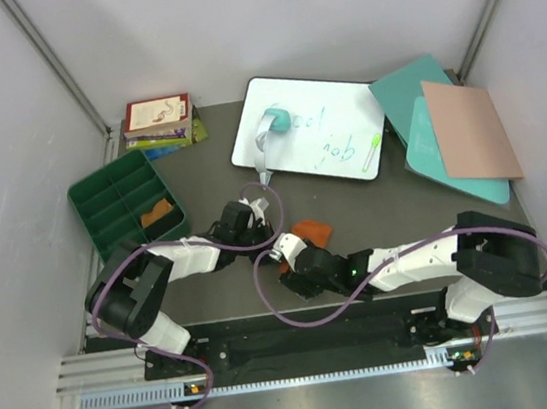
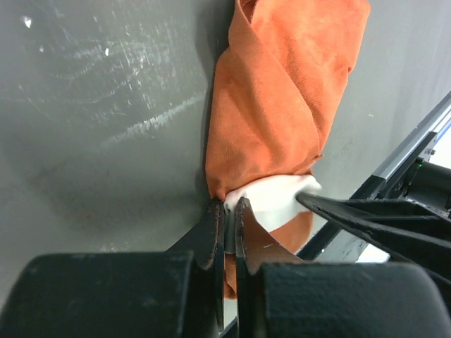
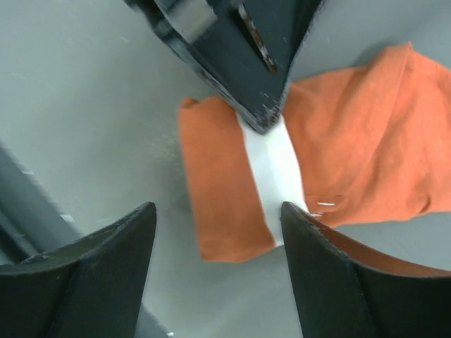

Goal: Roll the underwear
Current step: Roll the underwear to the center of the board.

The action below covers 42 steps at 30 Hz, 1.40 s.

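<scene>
The rust-orange underwear lies partly rolled on the dark table, in front of both arms. In the left wrist view the cloth is twisted into a loose roll with its white waistband at the near end. My left gripper is shut on that waistband edge. The right wrist view shows the left fingers pinching the white band. My right gripper hangs open just above the folded end of the cloth, one finger on each side, holding nothing. A tan-orange cloth bundle sits in the green tray.
The green compartment tray stands at the left. A stack of books and a whiteboard with a teal eraser lie at the back. Teal and pink flat boards are at the back right. The table's front rail runs close to the grippers.
</scene>
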{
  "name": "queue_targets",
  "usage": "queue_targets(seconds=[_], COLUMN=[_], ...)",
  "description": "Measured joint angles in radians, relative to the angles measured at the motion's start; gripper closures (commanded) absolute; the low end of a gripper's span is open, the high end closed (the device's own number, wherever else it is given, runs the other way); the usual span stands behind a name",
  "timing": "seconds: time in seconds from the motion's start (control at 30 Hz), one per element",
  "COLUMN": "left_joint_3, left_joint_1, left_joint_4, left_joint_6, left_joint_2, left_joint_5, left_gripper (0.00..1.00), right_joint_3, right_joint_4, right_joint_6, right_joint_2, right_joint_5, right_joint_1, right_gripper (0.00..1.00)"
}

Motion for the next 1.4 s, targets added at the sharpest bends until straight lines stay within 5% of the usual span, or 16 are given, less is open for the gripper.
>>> queue_targets(seconds=[0.27,0.4,0.53,0.63,1.03,1.4], left_joint_3=[0.0,-0.006,-0.046,-0.084,-0.208,-0.338], left_joint_1=[0.003,0.005,0.011,0.016,0.022,0.02], left_joint_4=[-0.006,-0.005,-0.007,-0.052,-0.092,0.185], left_joint_6=[-0.001,-0.006,-0.033,-0.044,-0.042,-0.029], left_joint_2=[0.0,-0.007,-0.074,-0.161,-0.56,-0.497], left_joint_5=[0.009,0.011,0.015,-0.015,-0.139,-0.027], left_gripper=[0.99,0.56,0.38,0.34,0.33,0.34], right_joint_3=[0.019,0.027,0.039,0.053,0.078,0.182], right_joint_4=[0.012,0.011,-0.002,-0.011,-0.06,-0.133], right_joint_6=[-0.037,-0.032,-0.024,0.003,0.186,0.241], right_joint_2=[0.066,0.071,0.069,0.068,0.097,0.273], right_joint_5=[0.074,0.074,0.027,-0.095,-0.755,-1.072], right_joint_1=[-0.001,-0.001,-0.011,-0.048,-0.328,-0.489], right_gripper=[0.81,1.0,1.0,1.0,1.0,1.0])
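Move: The underwear's near flap, by its white waistband, lies about 2 cm ahead, 2 cm left and 2 cm below the open right gripper. The shut left gripper already pinches the waistband; from it that flap is some 3 cm back and 2 cm right. The orange body spreads about 7 cm ahead and 2 cm right of the right gripper. The green box stands roughly 20 cm ahead and 35 cm left of it, the whiteboard's middle some 32 cm ahead and 6 cm right. Ease the right gripper forward and down about 1 cm each, shut it on the underwear's near flap, then draw back and slightly left while turning the wrist some 55 degrees so the fingers swing down and back, keeping the pinch, and edge forward again. Once the right grips, open the left, let go of the waistband and lift it up and left, then sink slightly and draw back, staying open. ##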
